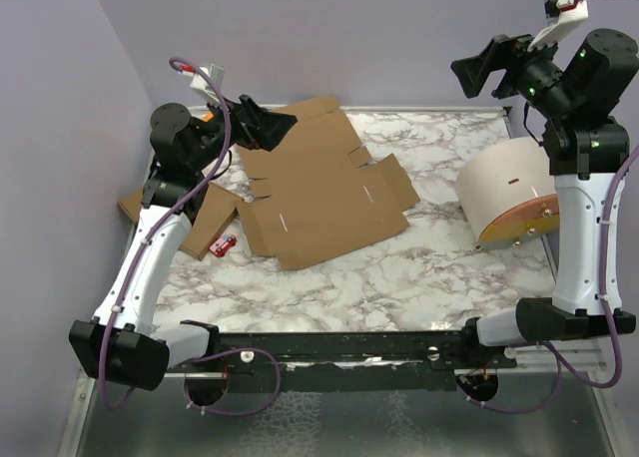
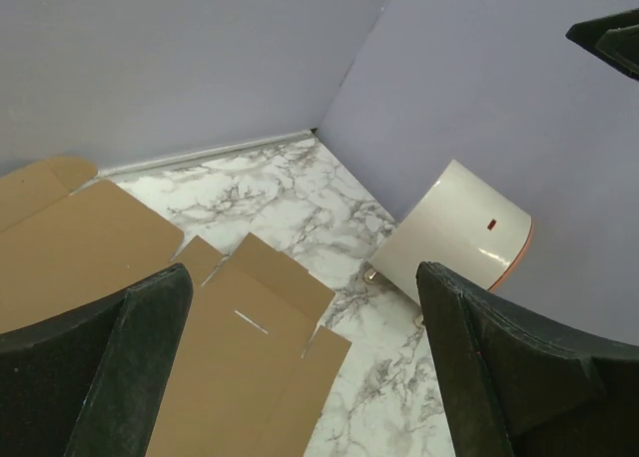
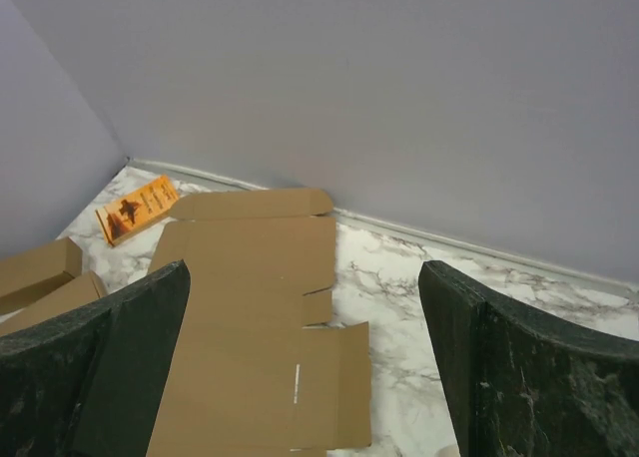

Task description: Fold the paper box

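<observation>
The paper box lies flat and unfolded on the marble table, a large brown die-cut sheet with flaps and small slits. My left gripper hangs open above the sheet's back left corner, nothing between its fingers. In the left wrist view the sheet spreads out below the open left gripper. My right gripper is raised high at the back right, open and empty, far from the sheet. From the right wrist view the sheet lies well below the open right gripper.
A white drum-shaped object with an orange rim lies on its side at the right. Smaller cardboard pieces and a small red item sit at the left. An orange book lies near the back left wall.
</observation>
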You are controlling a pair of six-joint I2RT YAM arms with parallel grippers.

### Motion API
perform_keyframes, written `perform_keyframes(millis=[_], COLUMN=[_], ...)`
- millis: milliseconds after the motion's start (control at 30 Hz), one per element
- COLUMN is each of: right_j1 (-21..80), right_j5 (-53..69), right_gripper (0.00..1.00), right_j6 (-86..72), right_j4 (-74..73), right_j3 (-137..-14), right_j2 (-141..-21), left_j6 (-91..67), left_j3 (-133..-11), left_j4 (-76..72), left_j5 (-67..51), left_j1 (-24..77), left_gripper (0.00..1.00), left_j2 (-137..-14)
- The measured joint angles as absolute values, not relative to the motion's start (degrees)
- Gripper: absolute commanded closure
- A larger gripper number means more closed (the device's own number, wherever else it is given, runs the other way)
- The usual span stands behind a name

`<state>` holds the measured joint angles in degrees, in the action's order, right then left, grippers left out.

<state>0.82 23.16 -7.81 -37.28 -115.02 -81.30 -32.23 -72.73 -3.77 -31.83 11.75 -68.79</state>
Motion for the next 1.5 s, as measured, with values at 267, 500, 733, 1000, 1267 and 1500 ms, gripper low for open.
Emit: perform_keyframes(millis=[267, 500, 733, 1000, 1267, 1500], right_j1=[0.8, 0.8, 0.8, 4.3, 9.6, 12.5], right_j5=[23.2, 23.4, 35.0, 57.2, 62.0, 58.7], right_gripper=[0.01, 0.01, 0.01, 0.01, 0.01, 0.01], right_j6=[-7.7, -7.7, -3.9, 2.5, 7.9, 12.0], right_j4=[-37.3, -37.2, -32.1, -22.4, -15.9, -15.1], right_j3=[-112.6, -111.1, -100.2, -76.0, -67.7, -67.7], right_j2=[-80.8, -80.8, -78.2, -77.6, -83.1, -88.3], left_j6=[-32.2, -31.8, -31.4, -33.2, -41.4, -37.5], left_j3=[-71.1, -69.7, -63.6, -44.2, -38.3, -50.9], left_j4=[-4.0, -4.1, -6.5, -14.4, -21.1, -16.5], left_j5=[-31.8, -31.4, -29.6, -28.1, -31.7, -28.7], left_j1=[11.7, 11.7, 11.7, 6.8, -3.7, -3.9], left_gripper=[0.01, 0.01, 0.03, 0.04, 0.04, 0.05], left_j2=[-68.8, -68.8, -68.8, -67.9, -75.9, -85.7])
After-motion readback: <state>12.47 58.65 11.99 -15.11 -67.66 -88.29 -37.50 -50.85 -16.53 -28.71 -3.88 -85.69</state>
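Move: The paper box lies as a flat sheet, its middle about 11 cm ahead of the left hand, 7 cm to its right and 43 cm below. From the right hand the middle is some 8 cm ahead, 26 cm left and 50 cm below. Around the sheet, an open brown box sits 4 cm ahead and 20 cm left of the left hand, a red toy car 6 cm back and 14 cm left. The white barrel is level with the right hand, 14 cm to its right. Towards the flat paper box both open, empty hands come down from high up, starting slowly. The right drops nearly 30 cm while swinging about 14 cm left and slightly back, turning some 50 degrees counter-clockwise and tipping down. The left sinks about 24 cm and shifts left, then reaches forward above the sheet's left edge, its fingers tipping downward; neither hand touches the sheet. ##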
